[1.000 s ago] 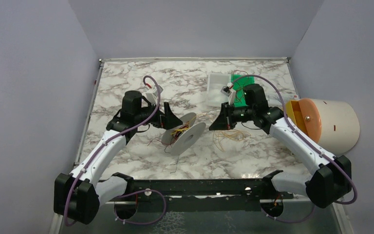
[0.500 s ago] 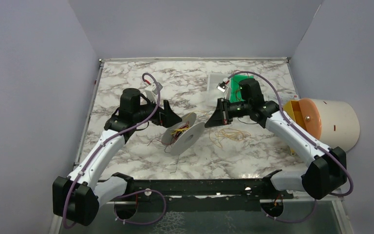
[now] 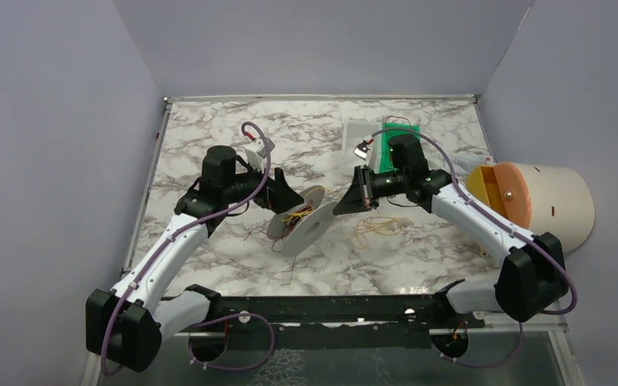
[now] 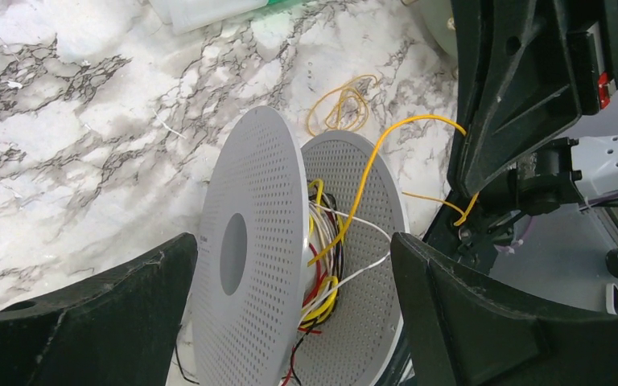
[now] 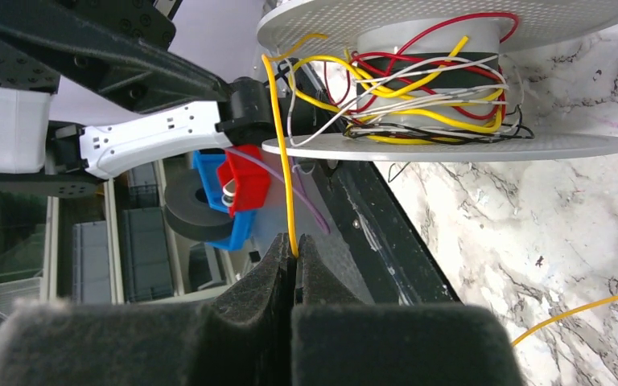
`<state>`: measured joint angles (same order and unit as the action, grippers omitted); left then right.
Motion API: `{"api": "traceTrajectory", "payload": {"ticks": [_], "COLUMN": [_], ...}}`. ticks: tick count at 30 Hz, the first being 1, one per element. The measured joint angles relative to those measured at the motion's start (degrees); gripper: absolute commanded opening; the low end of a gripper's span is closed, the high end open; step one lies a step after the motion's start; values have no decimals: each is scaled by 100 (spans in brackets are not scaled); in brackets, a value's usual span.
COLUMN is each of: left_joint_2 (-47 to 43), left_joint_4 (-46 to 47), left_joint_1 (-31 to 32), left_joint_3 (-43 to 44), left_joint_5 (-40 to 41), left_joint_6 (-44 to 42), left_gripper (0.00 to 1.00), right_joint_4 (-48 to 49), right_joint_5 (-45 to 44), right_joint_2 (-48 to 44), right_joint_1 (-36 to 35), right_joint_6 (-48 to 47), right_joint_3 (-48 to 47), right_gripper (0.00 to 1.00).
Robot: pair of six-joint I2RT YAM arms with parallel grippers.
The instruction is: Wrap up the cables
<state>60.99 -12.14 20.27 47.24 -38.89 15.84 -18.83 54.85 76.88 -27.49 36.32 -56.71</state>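
The white perforated spool stands tilted on edge at mid-table with yellow, red, white and black cables wound on its hub. My left gripper is open just left of it. My right gripper is just right of the spool, shut on a yellow cable that runs from its fingertips to the spool's hub. The same cable arcs over the spool in the left wrist view. Loose yellow cable loops lie on the marble to the right.
A green board and a clear tray sit behind the right arm. A cream and orange cylinder lies at the right edge. A black rail spans the near edge. Thin dark cables trail below the spool.
My right gripper has moved left and closer to the spool, drawing the yellow cable with it. The left arm and the spool have barely moved.
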Motion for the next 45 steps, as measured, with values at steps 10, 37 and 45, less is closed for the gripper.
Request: {"api": "traceTrajectory", "payload": {"ticks": [10,37,45], "left_joint_2": [179,717,828], "left_joint_4": [-240,-1353,-1381], "left_joint_1": [501,1438,1464], "left_joint_3": [103,929,929], "left_joint_5": [289,2461,2459], "left_joint_6": [-361,-1235,-1294], "left_gripper": [91,65,44], "right_joint_4": [402,597,710], "right_joint_5": [79,98,98], "right_joint_2": [262,306,306], "right_joint_1": [-22,-22,-22], "right_joint_6": [490,634,691], "right_joint_3": [184,256,361], "right_gripper": [1,1,1]}}
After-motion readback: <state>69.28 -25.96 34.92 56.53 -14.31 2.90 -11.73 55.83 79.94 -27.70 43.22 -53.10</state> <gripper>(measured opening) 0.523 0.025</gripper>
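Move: My open left hand hovers just over the cable spool standing on its rims. The middle of its left flange is about 10 cm below me, 1 cm back and 1 cm right, the right flange's 5 cm back and 4 cm right. The loose yellow coil lies some 24 cm right and 3 cm back, on the table. From my right hand, which holds the yellow cable, the left flange is about 8 cm left, 4 cm ahead and 11 cm below. I lower my left hand about 4 cm over the left flange, dipping back and right first, then coming forward again, while the fingertips tilt some 25 degrees further down. The fingers close to about half open, one on each side of that flange, without a visible grip. My right hand keeps the yellow cable pinched and sinks about 2 cm. ##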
